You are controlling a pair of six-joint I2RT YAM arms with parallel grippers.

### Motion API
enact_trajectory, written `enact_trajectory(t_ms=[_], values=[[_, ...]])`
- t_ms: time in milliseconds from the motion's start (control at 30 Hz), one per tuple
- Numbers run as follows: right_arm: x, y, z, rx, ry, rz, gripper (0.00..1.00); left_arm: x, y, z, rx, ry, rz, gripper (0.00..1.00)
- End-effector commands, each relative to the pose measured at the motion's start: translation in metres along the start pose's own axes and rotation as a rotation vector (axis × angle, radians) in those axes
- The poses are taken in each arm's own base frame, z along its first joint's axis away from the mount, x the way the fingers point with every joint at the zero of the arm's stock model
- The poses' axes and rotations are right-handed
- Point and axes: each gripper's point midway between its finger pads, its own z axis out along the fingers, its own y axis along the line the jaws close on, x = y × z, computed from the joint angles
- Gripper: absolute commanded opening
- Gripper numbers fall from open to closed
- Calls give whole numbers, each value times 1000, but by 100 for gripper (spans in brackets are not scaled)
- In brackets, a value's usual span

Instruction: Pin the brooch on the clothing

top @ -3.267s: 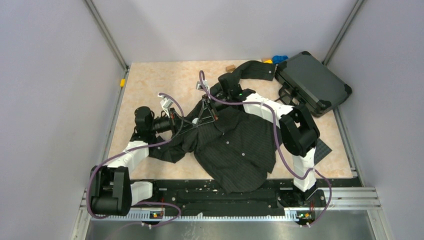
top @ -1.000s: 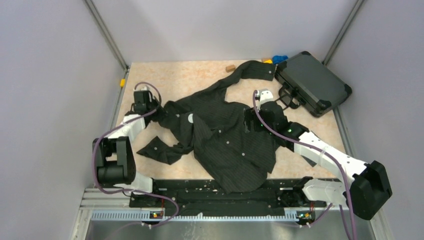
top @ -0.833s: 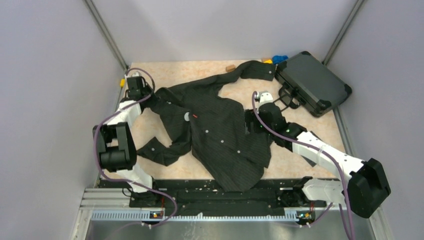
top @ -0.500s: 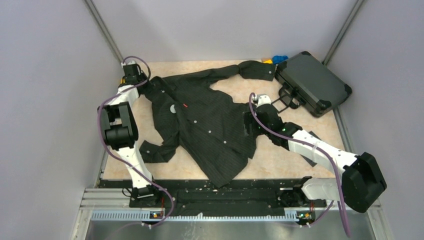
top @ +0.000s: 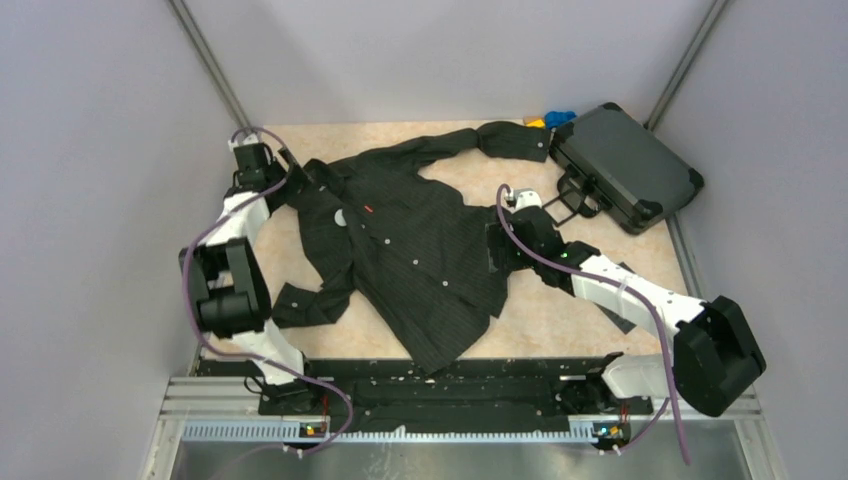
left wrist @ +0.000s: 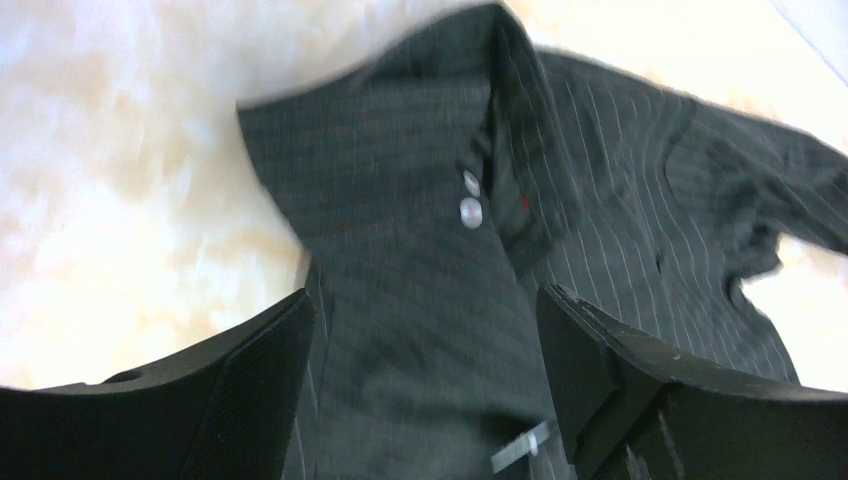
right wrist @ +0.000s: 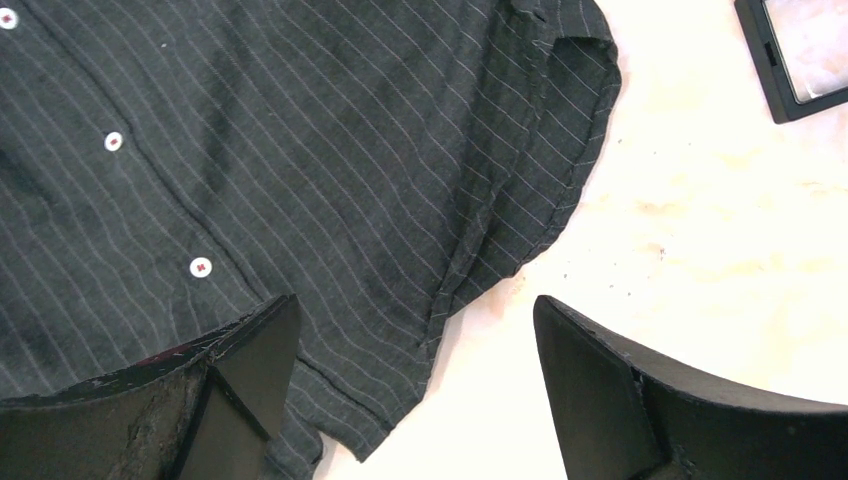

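Observation:
The clothing [top: 410, 250], a black pinstriped shirt, lies spread flat across the table, collar toward the far left. A small pale round piece, seemingly the brooch [top: 341, 217], sits by the collar next to the red tag [top: 372, 209]. In the left wrist view it [left wrist: 468, 211] lies at the bottom, by the right finger. My left gripper [top: 285, 185] hovers open at the collar end, cloth lying loose beneath its jaws [left wrist: 425, 330]. At the shirt's right edge, my right gripper [top: 492, 250] is open over the side seam and bare table [right wrist: 415, 330].
A dark hard case [top: 625, 165] stands at the far right corner, with a blue toy piece [top: 560, 117] and a yellow bit [top: 535, 122] beside it. A flat black framed piece [right wrist: 800, 60] lies right of the shirt. Grey walls enclose the table.
My left gripper pulled the collar toward the far left, stretching the shirt flat, then opened and let the cloth go. My right gripper moved to the right edge.

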Motion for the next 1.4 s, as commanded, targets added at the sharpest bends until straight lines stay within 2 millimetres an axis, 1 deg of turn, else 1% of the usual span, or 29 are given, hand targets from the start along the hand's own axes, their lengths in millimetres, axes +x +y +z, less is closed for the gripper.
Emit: enact_trajectory(t_ms=[0,33,100,233,267,300,333,400,467,533,567,633,800,867,933,1000,1067,1167,1200,1233,1267,1300,1333,1367], values=[[-16,-10,11,30,-21,59,86,8,-5,-65,-10,-80,-35,85],[-13,-15,15,33,-11,77,85,22,-5,-74,-8,-65,-41,84],[-9,-20,20,25,0,113,82,54,-6,-85,6,-26,-27,84],[-5,-31,26,27,4,172,78,120,-17,-101,47,119,-12,84],[-3,-34,28,31,4,181,78,134,-21,-105,58,146,-9,84],[-3,-35,30,30,4,188,77,147,-21,-107,61,169,-19,84],[-2,-34,31,23,6,190,77,160,-29,-111,83,190,-16,83],[1,-31,36,8,12,191,75,181,-29,-116,81,209,-33,83],[8,-30,41,2,31,190,73,189,-24,-119,57,188,-48,83],[15,-29,46,-2,50,189,71,190,-19,-122,46,160,-65,84],[17,-28,48,-8,59,189,69,187,-14,-123,25,131,-70,84],[22,-26,52,-21,71,194,67,184,-10,-129,24,95,-77,84],[30,-24,59,-26,95,198,63,190,7,-136,-33,79,-76,82],[31,-23,61,-28,100,201,62,191,15,-138,-64,67,-82,78],[33,-23,63,-27,104,202,61,193,20,-138,-78,58,-83,70],[34,-24,65,-25,108,202,60,195,20,-136,-73,66,-84,64],[36,-24,68,-24,115,202,57,198,16,-133,-57,85,-85,63],[40,-25,73,-13,124,202,50,203,14,-126,-51,108,-82,61],[42,-26,75,-6,127,202,48,204,15,-123,-54,112,-81,56],[43,-28,75,2,126,201,46,206,17,-120,-59,113,-84,44],[44,-30,76,13,124,202,42,207,20,-117,-67,116,-92,25],[45,-32,76,26,122,206,38,207,24,-114,-75,115,-109,12],[46,-35,75,43,121,206,33,207,28,-111,-84,118,-127,1],[46,-39,75,60,120,205,26,206,33,-109,-94,116,-151,0]])
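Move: The left side of the shirt, just above where its sleeve folds out, lies about 21 cm back, 10 cm right and 9 cm below the left hand; the brooch is 10 cm back and 12 right of that hand, the sleeve cuff 29 back and 5 right. For the right hand, the shirt's right edge is 3 cm ahead, 1 right and 9 below; the lowest button lies 3 back and 13 left, the black frame 17 ahead and 14 right. Sweep the open left gripper back about 20 cm and to the right, over a small rise and then down past the brooch, settle it onto the left side of the shirt by the sleeve, and shut the fingers to pinch a fold. Meanwhile lower the right gripper some 8 cm and slightly forward to the shirt's right edge, tipping the fingers about 10 degrees farther down and closing them partway around the edge. ##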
